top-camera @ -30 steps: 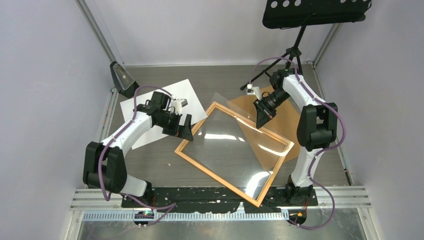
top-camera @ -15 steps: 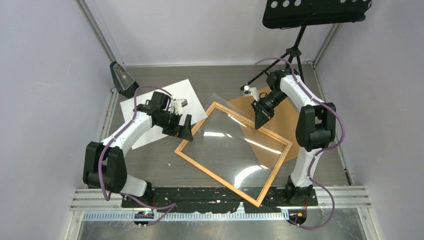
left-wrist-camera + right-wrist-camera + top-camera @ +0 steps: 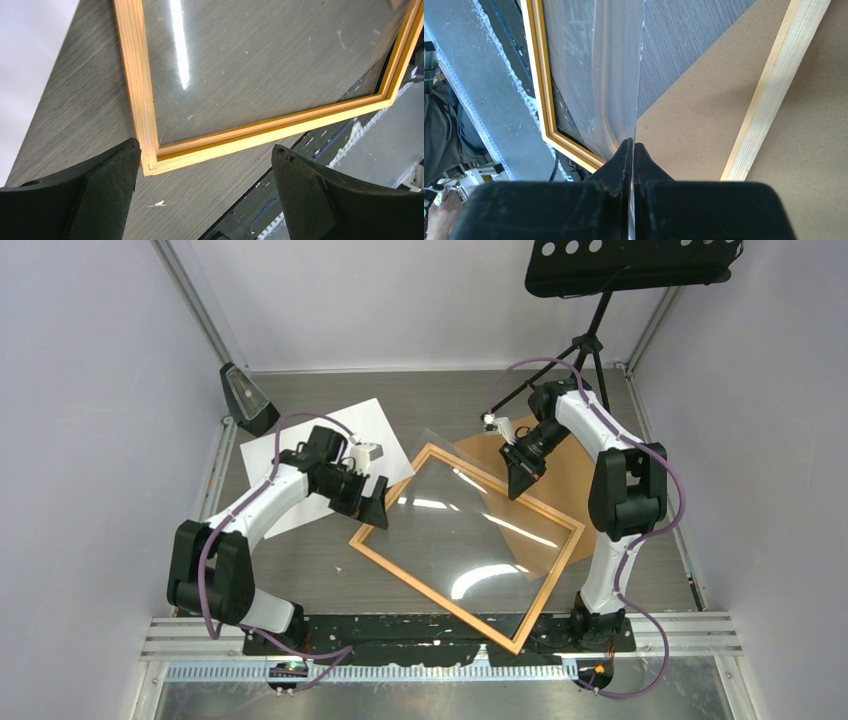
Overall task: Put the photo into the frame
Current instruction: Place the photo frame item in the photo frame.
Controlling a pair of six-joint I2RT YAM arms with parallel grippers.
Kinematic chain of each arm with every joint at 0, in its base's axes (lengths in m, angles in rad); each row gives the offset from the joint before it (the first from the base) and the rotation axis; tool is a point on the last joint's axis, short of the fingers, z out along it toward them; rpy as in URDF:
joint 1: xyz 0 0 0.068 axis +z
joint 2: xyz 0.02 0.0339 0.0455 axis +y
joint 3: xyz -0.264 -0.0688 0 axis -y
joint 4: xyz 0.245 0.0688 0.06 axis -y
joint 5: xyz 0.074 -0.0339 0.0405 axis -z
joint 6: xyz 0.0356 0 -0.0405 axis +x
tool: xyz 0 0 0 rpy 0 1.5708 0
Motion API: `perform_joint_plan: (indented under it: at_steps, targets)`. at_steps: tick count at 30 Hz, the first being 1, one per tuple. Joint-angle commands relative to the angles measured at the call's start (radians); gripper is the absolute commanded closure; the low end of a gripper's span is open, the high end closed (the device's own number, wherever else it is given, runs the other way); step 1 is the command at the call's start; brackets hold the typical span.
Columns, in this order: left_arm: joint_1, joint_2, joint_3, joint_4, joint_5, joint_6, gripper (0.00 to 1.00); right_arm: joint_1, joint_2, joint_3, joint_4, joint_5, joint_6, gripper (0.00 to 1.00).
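The orange frame (image 3: 436, 594) lies flat and skewed in the middle of the table. My right gripper (image 3: 520, 485) is shut on the edge of a clear sheet (image 3: 470, 530), holding it tilted over the frame's far side. Its jaws (image 3: 633, 143) pinch the sheet (image 3: 614, 75) beside the frame's rail (image 3: 774, 90). The photo (image 3: 375, 420) lies white side up at the back left, partly under my left arm. My left gripper (image 3: 376, 508) hangs open just above the table at the frame's left corner (image 3: 147, 167), its fingers (image 3: 107, 190) holding nothing.
A brown backing board (image 3: 565, 480) lies under the frame's far right side, also seen below my right gripper (image 3: 694, 125). A music stand's tripod (image 3: 590, 340) stands at the back right. A black wedge-shaped device (image 3: 245, 400) sits at the back left. Walls close in on both sides.
My right gripper has drawn the clear sheet slightly down and left, shifting its glare over the frame. My left gripper has edged a little right toward the frame's corner.
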Motion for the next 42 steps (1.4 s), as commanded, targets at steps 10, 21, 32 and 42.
perform_joint_plan:
  at_steps: [10,21,32,42]
  targets:
    - [-0.065,-0.022,-0.089,0.038,-0.039,0.085,0.02,0.025,0.005,0.030,-0.037,0.057,0.058,0.94]
    - [-0.090,0.020,-0.077,0.031,-0.053,0.085,0.02,0.033,0.003,0.022,-0.024,0.074,0.065,0.94]
    - [-0.090,-0.046,-0.044,0.020,-0.108,0.086,0.01,0.049,-0.008,-0.042,0.129,0.145,0.164,0.78]
    - [-0.090,-0.105,-0.032,-0.012,-0.131,0.120,0.00,0.053,-0.053,-0.097,0.286,0.268,0.284,0.34]
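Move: My right hand pinches the clear sheet's edge just over the frame's far-right side; the frame's middle lies about 8 cm back, 8 cm left and 9 cm below. The brown board's middle is some 6 cm right, level with my hand and 9 cm lower. From my open left hand, the frame's left corner is roughly 5 cm back, 5 cm left and 7 cm down, and the white sheet's middle about 8 cm ahead, 10 cm left. I hold the clear sheet's edge almost still with my right hand, easing its tilt, then drop about 4 cm and a little forward, turning the fingers nearer straight down and opening them past halfway to let go beside the frame's far-right side. Meanwhile my open left hand dips back and down some 3.5 cm each way by the left corner, waits, then comes partly up and forward again. ##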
